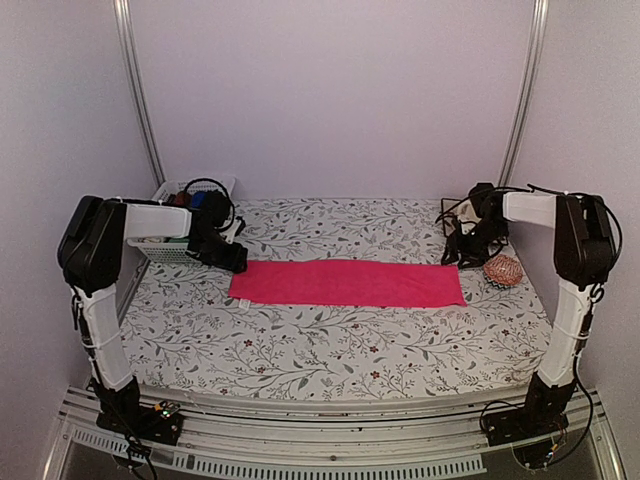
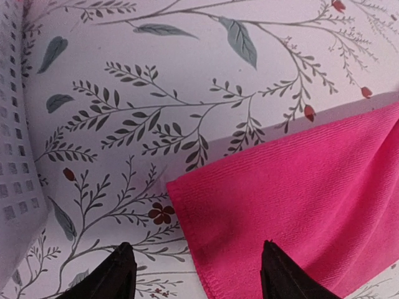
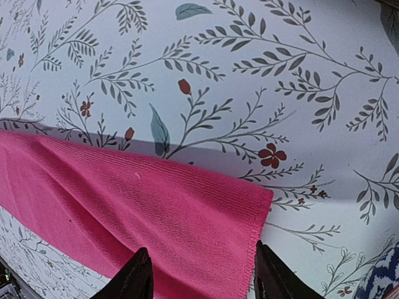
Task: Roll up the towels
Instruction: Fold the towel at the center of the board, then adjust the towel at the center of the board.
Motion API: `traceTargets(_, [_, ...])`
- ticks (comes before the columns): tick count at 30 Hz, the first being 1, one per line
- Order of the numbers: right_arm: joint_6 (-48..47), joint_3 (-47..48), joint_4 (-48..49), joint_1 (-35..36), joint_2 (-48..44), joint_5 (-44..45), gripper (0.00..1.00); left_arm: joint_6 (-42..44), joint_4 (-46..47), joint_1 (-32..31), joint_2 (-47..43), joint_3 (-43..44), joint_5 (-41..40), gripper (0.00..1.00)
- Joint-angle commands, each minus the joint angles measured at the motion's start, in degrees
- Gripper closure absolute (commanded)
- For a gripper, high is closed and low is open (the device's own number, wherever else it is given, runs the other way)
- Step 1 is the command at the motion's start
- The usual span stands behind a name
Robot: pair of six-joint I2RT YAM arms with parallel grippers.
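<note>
One hot pink towel (image 1: 350, 283) lies flat as a long strip across the middle of the flowered tabletop. My left gripper (image 1: 236, 263) hangs low over its far left corner. In the left wrist view the gripper (image 2: 197, 275) is open, one fingertip over the bare table and the other over the towel (image 2: 293, 205), with the hem between them. My right gripper (image 1: 466, 256) is at the far right corner. In the right wrist view it (image 3: 203, 278) is open too, astride the towel (image 3: 156, 212), with its right fingertip just outside the hem.
A white plastic basket (image 1: 168, 250) stands at the back left behind the left gripper, with dark rolls of cloth in it; its wall (image 2: 12, 162) lies close to the left fingers. A round red-orange patterned bowl (image 1: 503, 270) lies just right of the towel's end.
</note>
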Motion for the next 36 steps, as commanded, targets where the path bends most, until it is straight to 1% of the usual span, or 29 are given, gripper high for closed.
traceTargets(1, [0.13, 0.22, -0.11, 0.00, 1.43, 4.08, 0.44, -0.84, 0.40, 0.43, 2.03, -0.32, -0.05, 0.32])
traceTargets(10, [0.74, -0.14, 1.27, 0.02, 4.31, 7.14, 0.45, -0.06, 0.95, 0.11, 3.66, -1.63, -1.32, 0.36])
traceTargets(13, [0.97, 0.12, 2.03, -0.03, 5.40, 5.66, 0.45, -0.15, 1.16, 0.13, 4.08, -1.54, -0.91, 0.41])
traceTargets(17, [1.48, 1.21, 2.07, 0.00, 6.83, 5.67, 0.49, -0.12, 1.36, 0.04, 4.80, -1.53, -1.20, 0.47])
traceTargets(20, [1.32, 2.10, 1.68, 0.01, 7.77, 6.81, 0.55, 0.39, 1.45, 0.04, 5.73, -1.46, -2.50, 0.56])
traceTargets(24, [0.94, 3.42, 1.36, 0.01, 9.39, 8.19, 0.70, 1.47, 1.48, -0.12, 7.02, -1.37, -5.69, 0.63])
traceTargets(27, [0.58, 4.47, 0.86, 0.02, 10.60, 9.97, 0.78, 2.35, 1.60, -0.35, 7.89, -0.99, -8.59, 0.68])
traceTargets(28, [0.47, 4.90, 0.59, 0.00, 10.83, 10.67, 0.80, 2.79, 1.65, -0.44, 8.25, -0.73, -9.68, 0.70])
traceTargets(31, [-0.02, 6.44, -0.53, 0.00, 11.57, 13.19, 0.91, 4.07, 1.48, -0.60, 9.47, 0.09, -13.39, 0.79])
traceTargets(33, [-0.50, 7.68, -1.46, 0.01, 11.98, 14.32, 0.95, 4.62, 1.36, -0.50, 10.09, 0.57, -14.74, 0.80])
traceTargets(36, [-1.15, 9.19, -2.11, 0.01, 12.01, 13.21, 0.97, 4.60, 1.13, -0.57, 10.20, 0.89, -14.67, 0.80])
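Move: The spot on the towel's left edge, near its far corner, is almost straight under the open left hand, about 3 cm down and 1 cm back; the white basket is some 13 cm left and 12 cm ahead. The towel's far right corner lies about 4 cm below the right hand, 2 cm right and 1 cm ahead. From the right hand, the red bowl sits about 11 cm right, level with it, and the tray roughly 15 cm ahead and 6 cm right. Both hands sink 3–4 cm and close on the towel's ends, easing forward some 3 cm, the right also rightward. ##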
